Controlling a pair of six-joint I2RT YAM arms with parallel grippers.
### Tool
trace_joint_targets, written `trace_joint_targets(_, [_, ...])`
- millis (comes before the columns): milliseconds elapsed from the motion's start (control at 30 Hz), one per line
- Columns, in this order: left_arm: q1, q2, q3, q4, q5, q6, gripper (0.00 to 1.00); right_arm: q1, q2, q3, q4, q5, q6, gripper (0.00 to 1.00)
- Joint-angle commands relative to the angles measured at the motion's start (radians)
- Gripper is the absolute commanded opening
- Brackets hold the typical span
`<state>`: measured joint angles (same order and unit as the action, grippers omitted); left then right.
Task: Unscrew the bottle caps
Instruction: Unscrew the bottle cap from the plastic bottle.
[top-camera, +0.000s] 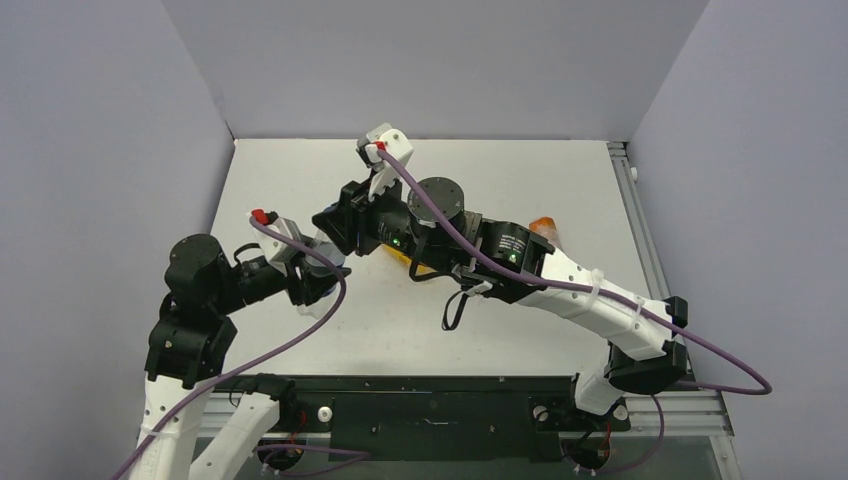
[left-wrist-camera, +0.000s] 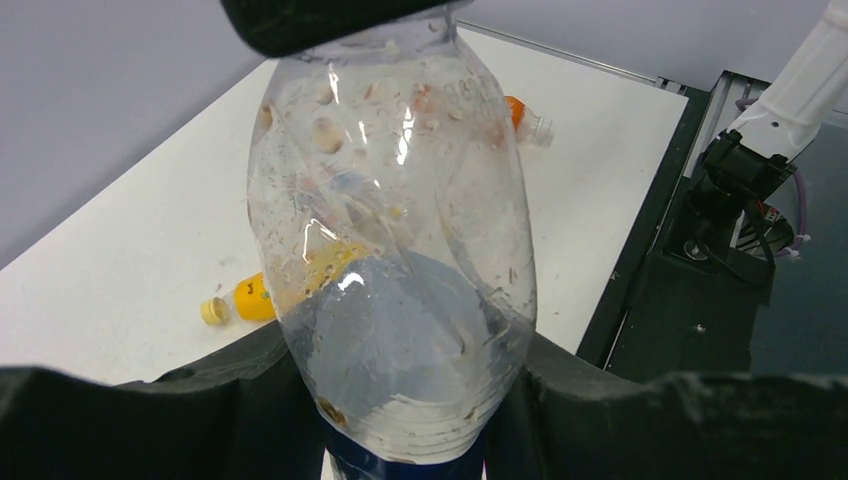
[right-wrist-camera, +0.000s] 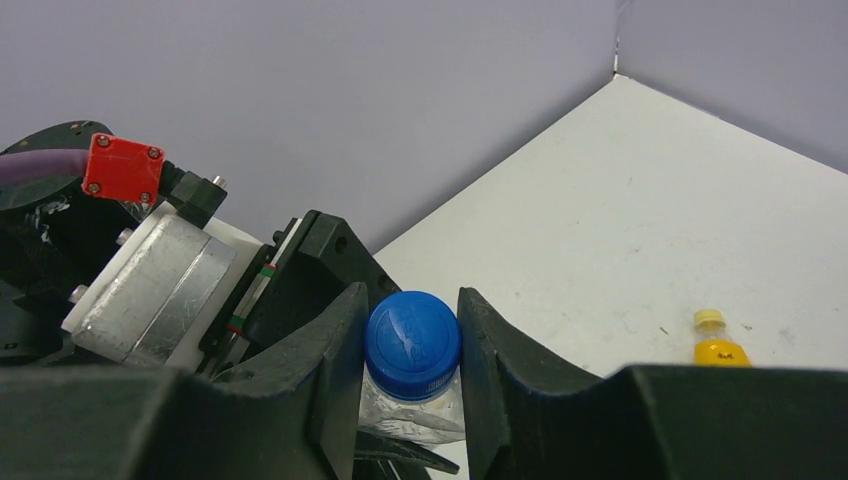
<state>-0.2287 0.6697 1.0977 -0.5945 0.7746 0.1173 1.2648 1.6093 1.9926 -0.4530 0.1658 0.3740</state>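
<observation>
A clear bottle (left-wrist-camera: 390, 230) with a blue label is held up off the table, my left gripper (left-wrist-camera: 405, 385) shut on its lower body. In the top view the left gripper (top-camera: 318, 282) meets the right gripper (top-camera: 335, 235) over the table's left side. My right gripper (right-wrist-camera: 412, 352) is shut on the bottle's blue cap (right-wrist-camera: 412, 340), one finger (right-wrist-camera: 335, 370) pressed to each side. A yellow juice bottle (left-wrist-camera: 255, 298) lies on the table with its yellow cap (left-wrist-camera: 212, 311) on. An orange drink bottle (left-wrist-camera: 515, 108) lies farther off with a whitish cap (left-wrist-camera: 540, 128).
The white table (top-camera: 520, 180) is closed in by grey walls at the back and sides. A metal rail (top-camera: 640, 230) runs along its right edge. A black base plate (top-camera: 430, 410) lies at the near edge. The orange bottle (top-camera: 545, 228) shows behind the right arm.
</observation>
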Motion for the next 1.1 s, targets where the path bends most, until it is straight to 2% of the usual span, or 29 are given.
trace_joint_targets(0, [-0.006, -0.011, 0.005, 0.064, 0.049, -0.027, 0.16, -0.011, -0.086, -0.026, 0.087, -0.115, -0.004, 0.00])
trace_joint_targets(100, [-0.006, -0.002, 0.017, 0.107, 0.125, -0.097, 0.16, -0.023, -0.120, -0.068, 0.120, -0.257, -0.019, 0.00])
trace_joint_targets(200, [-0.006, 0.009, 0.030, 0.159, 0.242, -0.247, 0.16, -0.033, -0.178, -0.124, 0.187, -0.390, -0.033, 0.00])
trace_joint_targets(333, [-0.007, 0.006, 0.013, 0.311, 0.347, -0.454, 0.14, -0.044, -0.242, -0.198, 0.253, -0.537, -0.053, 0.00])
trace_joint_targets(500, [-0.008, 0.021, -0.012, 0.532, 0.449, -0.703, 0.12, -0.044, -0.293, -0.248, 0.298, -0.665, -0.077, 0.00])
trace_joint_targets(600, [-0.008, 0.031, -0.011, 0.538, 0.464, -0.721, 0.12, -0.044, -0.298, -0.231, 0.271, -0.685, -0.092, 0.00])
trace_joint_targets(633, [-0.008, 0.033, -0.005, 0.517, 0.453, -0.684, 0.12, -0.044, -0.295, -0.225, 0.243, -0.652, -0.102, 0.00])
trace_joint_targets(667, [-0.008, 0.037, 0.003, 0.425, 0.444, -0.646, 0.12, -0.042, -0.296, -0.215, 0.232, -0.620, -0.107, 0.07])
trace_joint_targets(700, [-0.008, 0.039, 0.022, 0.385, 0.414, -0.554, 0.12, -0.038, -0.297, -0.210, 0.207, -0.516, -0.109, 0.17])
trace_joint_targets(733, [-0.008, 0.039, 0.032, 0.290, 0.390, -0.496, 0.11, -0.028, -0.297, -0.202, 0.199, -0.451, -0.105, 0.42])
trace_joint_targets(767, [-0.008, 0.039, 0.050, 0.245, 0.332, -0.376, 0.11, -0.020, -0.292, -0.195, 0.182, -0.313, -0.102, 0.59])
trace_joint_targets(800, [-0.008, 0.036, 0.057, 0.176, 0.295, -0.267, 0.11, -0.011, -0.288, -0.175, 0.173, -0.245, -0.081, 0.75])
trace_joint_targets(833, [-0.009, 0.032, 0.062, 0.152, 0.212, -0.215, 0.11, -0.008, -0.273, -0.164, 0.151, -0.124, -0.066, 0.78])
trace_joint_targets(900, [-0.011, 0.007, 0.050, 0.124, 0.095, -0.080, 0.10, 0.001, -0.242, -0.127, 0.127, -0.003, -0.027, 0.80])
trace_joint_targets(1000, [-0.011, -0.026, 0.011, 0.155, -0.022, 0.060, 0.10, 0.050, -0.193, -0.056, 0.084, 0.118, -0.017, 0.82])
trace_joint_targets(1067, [-0.011, -0.044, -0.001, 0.178, -0.074, 0.090, 0.10, 0.074, -0.139, 0.018, 0.030, 0.182, -0.023, 0.80])
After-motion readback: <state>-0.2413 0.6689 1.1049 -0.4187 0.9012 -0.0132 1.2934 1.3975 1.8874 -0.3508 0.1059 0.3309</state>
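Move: The blue cap is already pinched between the right gripper's pads, at its hand point. From the left gripper, shut around the bottle's label, the cap lies roughly 11 cm above, 3 cm ahead and 4 cm right; so the bottle's middle is about 11 cm below the right hand, 3 cm back and 4 cm left. Down on the table, about 40 cm below the right hand, the yellow bottle lies some 22 cm ahead and 6 cm right. Keep the left gripper shut on the bottle and the right one on the blue cap; carry both back about 8 cm, up and somewhat right, turning the left clockwise and the right counter-clockwise, some 25 degrees each. Then open the right fingers wide to free the cap, lift them off slightly rightward and swing them back clockwise, while the left returns most of the way with the bottle. ##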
